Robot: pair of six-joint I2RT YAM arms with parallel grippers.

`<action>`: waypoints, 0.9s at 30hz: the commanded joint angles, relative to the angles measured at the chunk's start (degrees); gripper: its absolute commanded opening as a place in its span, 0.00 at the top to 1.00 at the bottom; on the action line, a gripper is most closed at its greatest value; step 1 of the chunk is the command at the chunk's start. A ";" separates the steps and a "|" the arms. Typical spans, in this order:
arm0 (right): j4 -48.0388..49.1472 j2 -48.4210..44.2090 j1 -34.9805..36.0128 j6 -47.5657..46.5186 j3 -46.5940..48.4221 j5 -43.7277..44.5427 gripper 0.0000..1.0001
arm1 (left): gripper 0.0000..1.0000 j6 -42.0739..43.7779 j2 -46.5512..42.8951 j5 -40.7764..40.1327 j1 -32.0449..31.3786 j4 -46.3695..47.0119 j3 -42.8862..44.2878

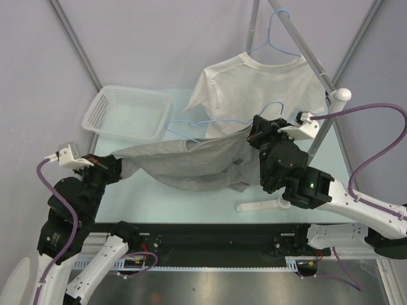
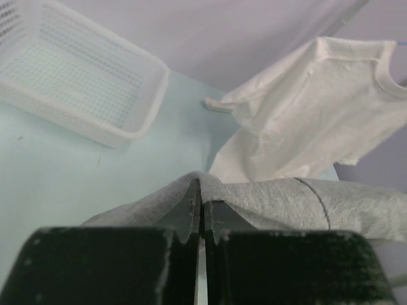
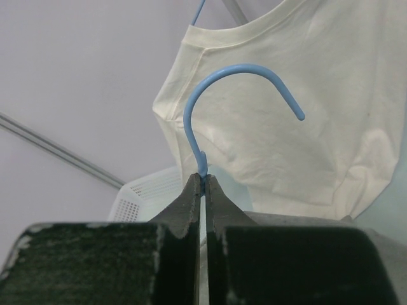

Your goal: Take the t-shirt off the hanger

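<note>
A grey t-shirt (image 1: 191, 162) is stretched high over the table between my two grippers. My left gripper (image 1: 117, 166) is shut on its left end, and the cloth folds over the tips in the left wrist view (image 2: 202, 203). My right gripper (image 1: 257, 130) is shut on the neck of a blue wire hanger (image 1: 210, 122), just under its hook (image 3: 235, 73). The hanger's left arm shows bare above the grey cloth. Its right part is hidden by the shirt and gripper.
A white t-shirt (image 1: 254, 89) hangs on a second blue hanger (image 1: 273, 44) on a rack pole (image 1: 327, 121) at the back right. The rack's white foot (image 1: 261, 204) lies by my right arm. A white mesh basket (image 1: 127, 114) stands at the back left.
</note>
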 commanded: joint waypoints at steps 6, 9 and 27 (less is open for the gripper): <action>6.62 2.13 -0.28 -0.42 3.53 -6.88 1.00 | 1.00 1.70 19.75 38.68 0.50 8.68 -1.98; 7.15 2.66 -0.37 -2.00 3.54 -7.76 1.00 | 1.00 -1.99 24.77 48.17 0.59 14.90 -5.14; 5.48 3.10 -1.86 -7.79 3.10 -10.58 1.00 | 0.00 4.05 2.02 9.35 0.68 6.94 -0.24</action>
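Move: The grey t-shirt hangs slack from the shut left fingers at one edge; its middle is about 19 cm to that hand's right, level fore-and-aft and 8 cm below. The table spot for it is roughly 27 cm right, 3 cm ahead and 27 cm below; the white basket sits 30 cm ahead, 8 cm left. From the right hand, which grips the blue hanger's neck, the grey shirt's middle is some 18 cm left, 5 cm back and 13 cm lower. The grey t-shirt's held edge is carried right and down, about 16 cm across and 12 cm lower, towards the table spot, the left wrist swinging some 40 degrees clockwise and tipping down. The left fingers then open wide and let go, and that hand backs up and left, levelling again. The right hand keeps its pinch on the hanger and shifts about 4 cm left. ##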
